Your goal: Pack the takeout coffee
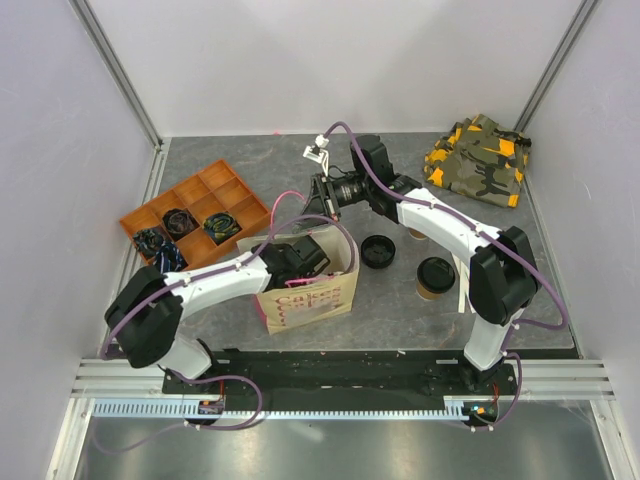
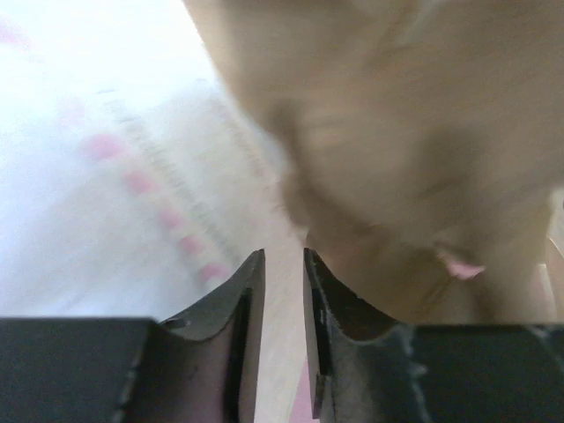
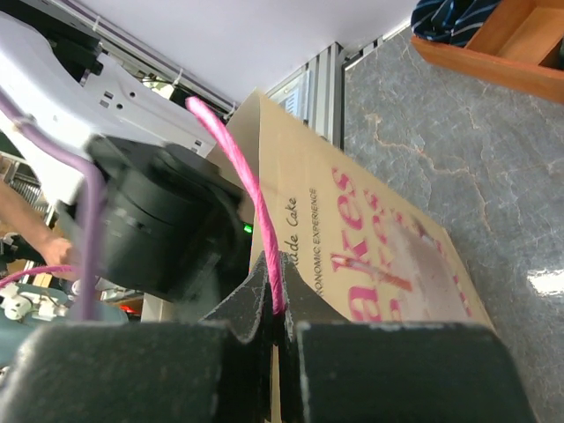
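The takeout coffee [image 1: 435,277], a tan cup under a black lid, stands upright on the table to the right of the paper bag [image 1: 305,292]. My right gripper [image 1: 322,205] hangs over the bag's far side, shut on its pink cord handle [image 3: 240,167]; in the right wrist view the cord runs down between the fingertips of the gripper [image 3: 275,264]. At the bag's mouth is my left gripper [image 1: 313,256]. In its wrist view the left gripper [image 2: 282,256] has its jaws a narrow gap apart, close against blurred tan bag paper [image 2: 423,132].
A loose black lid [image 1: 378,250] lies between the bag and the coffee. An orange compartment tray [image 1: 170,206] with dark items sits at the left. A camouflage cloth [image 1: 480,160] lies at the back right. White walls close in the table.
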Controlling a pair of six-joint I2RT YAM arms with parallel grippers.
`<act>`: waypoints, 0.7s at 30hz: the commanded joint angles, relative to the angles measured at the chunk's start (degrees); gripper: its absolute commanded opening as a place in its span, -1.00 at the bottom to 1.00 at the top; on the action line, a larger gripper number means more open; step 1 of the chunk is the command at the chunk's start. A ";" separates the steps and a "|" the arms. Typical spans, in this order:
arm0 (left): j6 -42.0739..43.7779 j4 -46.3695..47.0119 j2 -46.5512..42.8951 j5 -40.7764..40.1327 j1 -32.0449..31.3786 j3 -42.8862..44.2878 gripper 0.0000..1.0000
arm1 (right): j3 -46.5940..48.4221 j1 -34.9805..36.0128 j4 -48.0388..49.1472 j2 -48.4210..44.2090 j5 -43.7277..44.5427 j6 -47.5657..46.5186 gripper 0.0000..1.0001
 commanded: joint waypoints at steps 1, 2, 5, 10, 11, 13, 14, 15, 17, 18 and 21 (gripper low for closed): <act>-0.81 -1.68 -4.54 -1.82 0.21 6.54 -0.28 | 1.29 0.77 -2.26 -0.35 0.64 -3.75 -1.00; -0.81 -1.86 -4.98 -2.00 0.12 7.24 -0.24 | 1.29 0.77 -2.70 -0.43 0.81 -4.02 -1.00; -0.55 -2.03 -6.03 -2.17 0.38 10.06 -0.16 | 1.29 0.86 -3.58 -0.35 0.99 -4.90 -1.00; -0.29 -2.21 -8.32 -1.48 0.91 14.37 -0.05 | 1.91 0.77 -4.90 -0.43 1.25 -6.13 -1.00; -0.29 -2.12 -8.84 -1.21 1.00 14.89 0.04 | 2.08 0.86 -5.33 -0.35 1.34 -6.39 -1.00; -0.55 -2.21 -10.16 -0.95 1.26 16.39 0.10 | 2.26 0.77 -5.69 -0.43 1.43 -6.66 -1.00; -0.72 -2.21 -10.52 -0.77 1.26 16.91 0.14 | 2.35 0.77 -5.95 -0.35 1.43 -6.92 -1.00; -1.16 -2.21 -11.39 -0.60 1.35 17.88 0.17 | 2.43 0.86 -6.04 -0.43 1.60 -7.01 -1.00; -1.25 -2.38 -12.36 -0.51 1.53 18.41 0.24 | 2.52 0.86 -6.22 -0.43 1.69 -7.18 -1.00; -1.51 -2.39 -13.24 -0.24 1.61 18.76 0.26 | 2.61 0.86 -6.22 -0.43 1.69 -7.36 -1.00; -2.39 -2.47 -14.56 0.11 2.32 19.12 0.43 | 2.79 0.77 -6.57 -0.26 1.87 -7.80 -0.97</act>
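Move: The cardboard cup carrier is inside the paper bag, its middle about 6 cm to the left hand's right, 3 cm back and 3 cm below the fingertips, which are down in the bag's left part. The pink bag handle, held by the right hand, is roughly 4 cm ahead, 4 cm to the right and 22 cm above; the black lid lies some 23 cm right and 8 cm ahead, slightly lower. From the right hand the carrier is about 7 cm back, level sideways, 25 cm below. The left hand draws up out of the depth of the bag by about 11 cm, drifting some 3 cm forward and 3 cm to the right during the first half before going almost straight up, away from the cup carrier, while its partly open fingers spread to about two thirds of full opening and their tips swing some 15 to 20 degrees forward and to the right. The right hand all but stays in place, keeping its pinch on the bag's pink handle with the fingers pointing left. ##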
